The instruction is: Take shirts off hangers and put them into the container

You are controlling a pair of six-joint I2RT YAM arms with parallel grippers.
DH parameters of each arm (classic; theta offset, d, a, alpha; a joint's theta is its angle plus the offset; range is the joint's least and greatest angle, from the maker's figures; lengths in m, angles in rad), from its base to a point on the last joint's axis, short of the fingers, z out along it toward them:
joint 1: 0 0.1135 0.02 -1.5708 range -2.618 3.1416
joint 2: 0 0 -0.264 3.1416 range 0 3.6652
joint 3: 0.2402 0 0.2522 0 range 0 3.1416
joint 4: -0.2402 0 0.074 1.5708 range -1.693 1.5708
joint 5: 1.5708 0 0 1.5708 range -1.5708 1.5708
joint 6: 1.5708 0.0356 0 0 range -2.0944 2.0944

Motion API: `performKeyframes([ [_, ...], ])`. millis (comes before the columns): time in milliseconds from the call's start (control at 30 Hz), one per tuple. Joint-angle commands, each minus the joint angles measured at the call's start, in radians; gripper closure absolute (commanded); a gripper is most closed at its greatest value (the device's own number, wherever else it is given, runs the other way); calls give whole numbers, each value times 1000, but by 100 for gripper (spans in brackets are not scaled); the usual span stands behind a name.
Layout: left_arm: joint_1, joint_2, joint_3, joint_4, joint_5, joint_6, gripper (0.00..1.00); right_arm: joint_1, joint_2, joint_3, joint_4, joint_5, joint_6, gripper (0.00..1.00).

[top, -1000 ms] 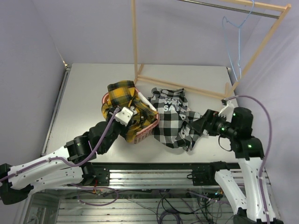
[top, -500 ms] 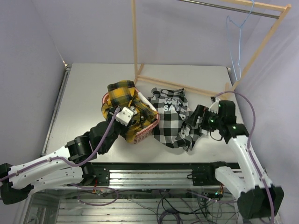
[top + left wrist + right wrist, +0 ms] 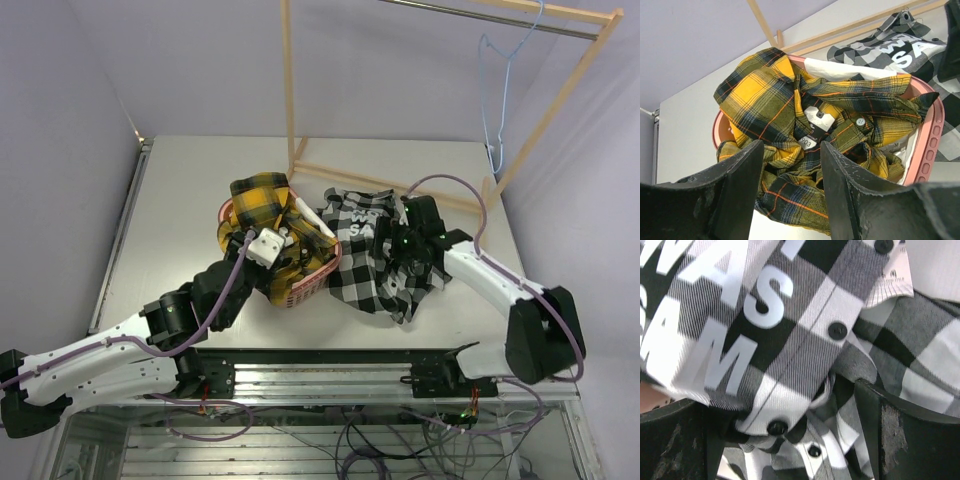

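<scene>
The yellow-and-black plaid shirt (image 3: 805, 115) lies bunched in the pink container (image 3: 935, 135), spilling over its near rim. My left gripper (image 3: 791, 150) hovers open just above that near edge, with nothing between its fingers. The black-and-white shirt (image 3: 365, 265) with white lettering lies crumpled on the table, its left edge against the container (image 3: 310, 285). My right gripper (image 3: 785, 415) stands wide open, low over the black-and-white shirt (image 3: 790, 330), with folds of cloth between its fingers. A light-blue hanger (image 3: 497, 90) hangs bare on the rod at the back right.
The pale wooden rack frame (image 3: 288, 90) stands at the back of the table, its base bar (image 3: 400, 187) just behind the shirts. The rod (image 3: 480, 17) crosses the top right. Purple walls close in on both sides.
My right arm has swung left and forward, over the black-and-white shirt, and its jaws have opened wider. The hanger has swayed a little. The left arm has stayed put.
</scene>
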Motion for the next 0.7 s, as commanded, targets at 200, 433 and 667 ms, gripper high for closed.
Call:
performKeyframes([
  [200, -1, 0, 8, 7, -21, -10, 41, -2, 269, 74, 189, -22, -64, 0],
  [433, 0, 15, 17, 4, 6, -14, 41, -11, 332, 61, 257, -79, -72, 11],
  [667, 0, 20, 19, 5, 22, -14, 42, -61, 348, 110, 237, -197, -100, 91],
])
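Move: The stretch of the black-and-white checked shirt that the right hand goes for, beside its lettering, lies about 4 cm ahead of that hand, 2 cm to its left and roughly 7 cm below. The container with the yellow shirt is some 24 cm to the right hand's left and about level fore and aft; the frame's wooden foot bar is around 14 cm straight ahead. From the left hand, the checked shirt is roughly 10 cm ahead, 25 cm right and 25 cm lower. Down and forward, drifting slightly left, the right hand sinks about 6 cm with its fingers wide open into the checked shirt beside its lettering. It then stays low, creeps another centimetre or so forward and closes the fingers most of the way, pinching an upstanding fold of cloth between the pads. ##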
